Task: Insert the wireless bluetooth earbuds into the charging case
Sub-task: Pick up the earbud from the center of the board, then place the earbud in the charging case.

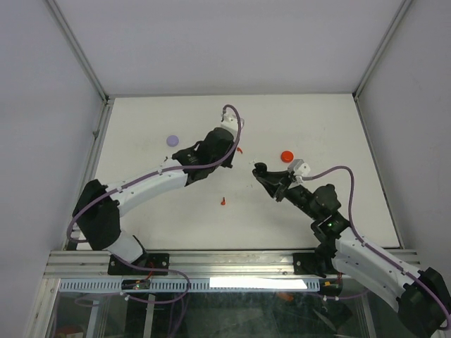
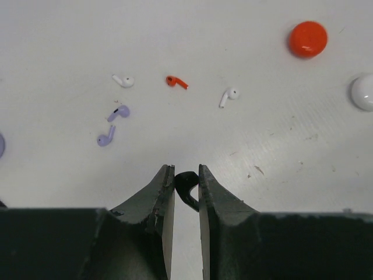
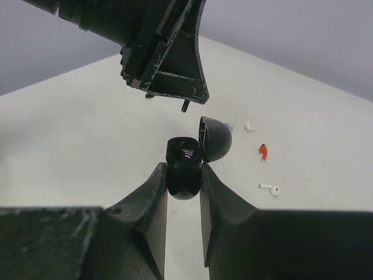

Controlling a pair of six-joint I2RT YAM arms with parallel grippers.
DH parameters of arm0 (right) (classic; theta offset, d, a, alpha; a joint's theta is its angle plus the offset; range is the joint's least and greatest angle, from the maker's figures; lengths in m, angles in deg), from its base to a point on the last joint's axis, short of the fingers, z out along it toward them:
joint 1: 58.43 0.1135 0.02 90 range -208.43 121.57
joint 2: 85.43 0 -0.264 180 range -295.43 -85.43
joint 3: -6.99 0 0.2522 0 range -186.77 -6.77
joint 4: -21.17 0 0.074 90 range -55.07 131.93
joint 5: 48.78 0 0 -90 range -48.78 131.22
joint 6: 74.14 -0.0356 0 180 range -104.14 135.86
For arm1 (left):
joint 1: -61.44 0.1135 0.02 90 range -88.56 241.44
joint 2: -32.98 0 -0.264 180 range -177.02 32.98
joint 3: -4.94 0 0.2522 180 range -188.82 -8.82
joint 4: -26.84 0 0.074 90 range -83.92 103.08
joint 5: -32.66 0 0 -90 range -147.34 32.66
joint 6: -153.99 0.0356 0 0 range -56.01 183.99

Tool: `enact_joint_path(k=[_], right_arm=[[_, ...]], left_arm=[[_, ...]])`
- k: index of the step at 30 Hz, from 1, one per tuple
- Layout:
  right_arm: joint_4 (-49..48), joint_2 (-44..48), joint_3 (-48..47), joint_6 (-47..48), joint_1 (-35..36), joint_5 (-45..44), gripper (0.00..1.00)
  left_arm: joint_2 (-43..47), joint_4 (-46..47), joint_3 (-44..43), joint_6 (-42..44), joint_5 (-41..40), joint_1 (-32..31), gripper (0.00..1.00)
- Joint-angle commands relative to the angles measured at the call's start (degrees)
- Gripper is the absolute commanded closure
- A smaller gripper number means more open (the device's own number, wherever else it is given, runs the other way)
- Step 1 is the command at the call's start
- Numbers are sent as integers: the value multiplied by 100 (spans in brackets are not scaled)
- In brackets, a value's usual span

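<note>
My left gripper [image 2: 186, 170] is shut on a black earbud [image 2: 187, 185], pinched between its fingertips above the table. My right gripper [image 3: 184, 168] is shut on the black charging case [image 3: 185, 175], whose lid [image 3: 214, 139] stands open. In the right wrist view the left gripper's fingers [image 3: 169, 64] hang just above and behind the open case, and the earbud's stem [image 3: 185, 106] pokes out below them. Loose earbuds lie on the table: two white [image 2: 123, 80] [image 2: 229, 96], one red [image 2: 176, 81], two lavender [image 2: 119, 112] [image 2: 106, 137].
A red case [image 1: 287, 155] and a white case [image 1: 301, 167] lie close behind my right gripper [image 1: 261, 171]. A lavender case [image 1: 173, 140] sits at the left. Another red earbud [image 1: 223, 202] lies nearer the front edge. Walls enclose the table's sides and back.
</note>
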Motion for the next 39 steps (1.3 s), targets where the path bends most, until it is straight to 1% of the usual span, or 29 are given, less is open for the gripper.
enact_joint_path(k=[1, 8, 14, 21, 30, 39], right_arm=[[-1606, -212, 88, 193, -1, 252, 100], [-2560, -602, 182, 295, -1, 448, 100], [-2944, -868, 89, 265, 0, 587, 100], [-3078, -915, 7, 83, 0, 648, 100], [-3021, -761, -27, -81, -1, 671, 100], [-3021, -686, -9, -199, -1, 605, 100]], left_arm=[[741, 820, 170, 463, -131, -174, 91], [1649, 1386, 485, 888, 24, -478, 91], [2173, 1975, 817, 1143, 538, -778, 89], [2281, 2545, 1073, 1475, 660, -1152, 89], [2259, 3238, 1330, 1838, 789, -1435, 89], [2135, 3461, 1395, 1995, 862, -1629, 89]])
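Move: Back and to the right of the left hand, which already grips the black earbud, the open black charging case sits in the right fingers: about 9 cm back, 9 cm right and 5 cm higher. On the board some 15 cm below the left hand lie a white earbud, about 7 cm ahead and 8 cm right, and a red earbud, 12 cm ahead and 4 cm right. From the right hand, the held black earbud is roughly 10 cm ahead, 10 cm left and 4 cm lower. Carrying the black earbud up about 15 cm, the left hand climbs steeply at first, then swings back some 10 cm and 7 cm right to over the case, its fingers tipping up from their downward slant and turning clockwise, nearly 30 degrees each. The right hand keeps its grip on the case, raising it about 5 cm and tilting its fingertips up. ##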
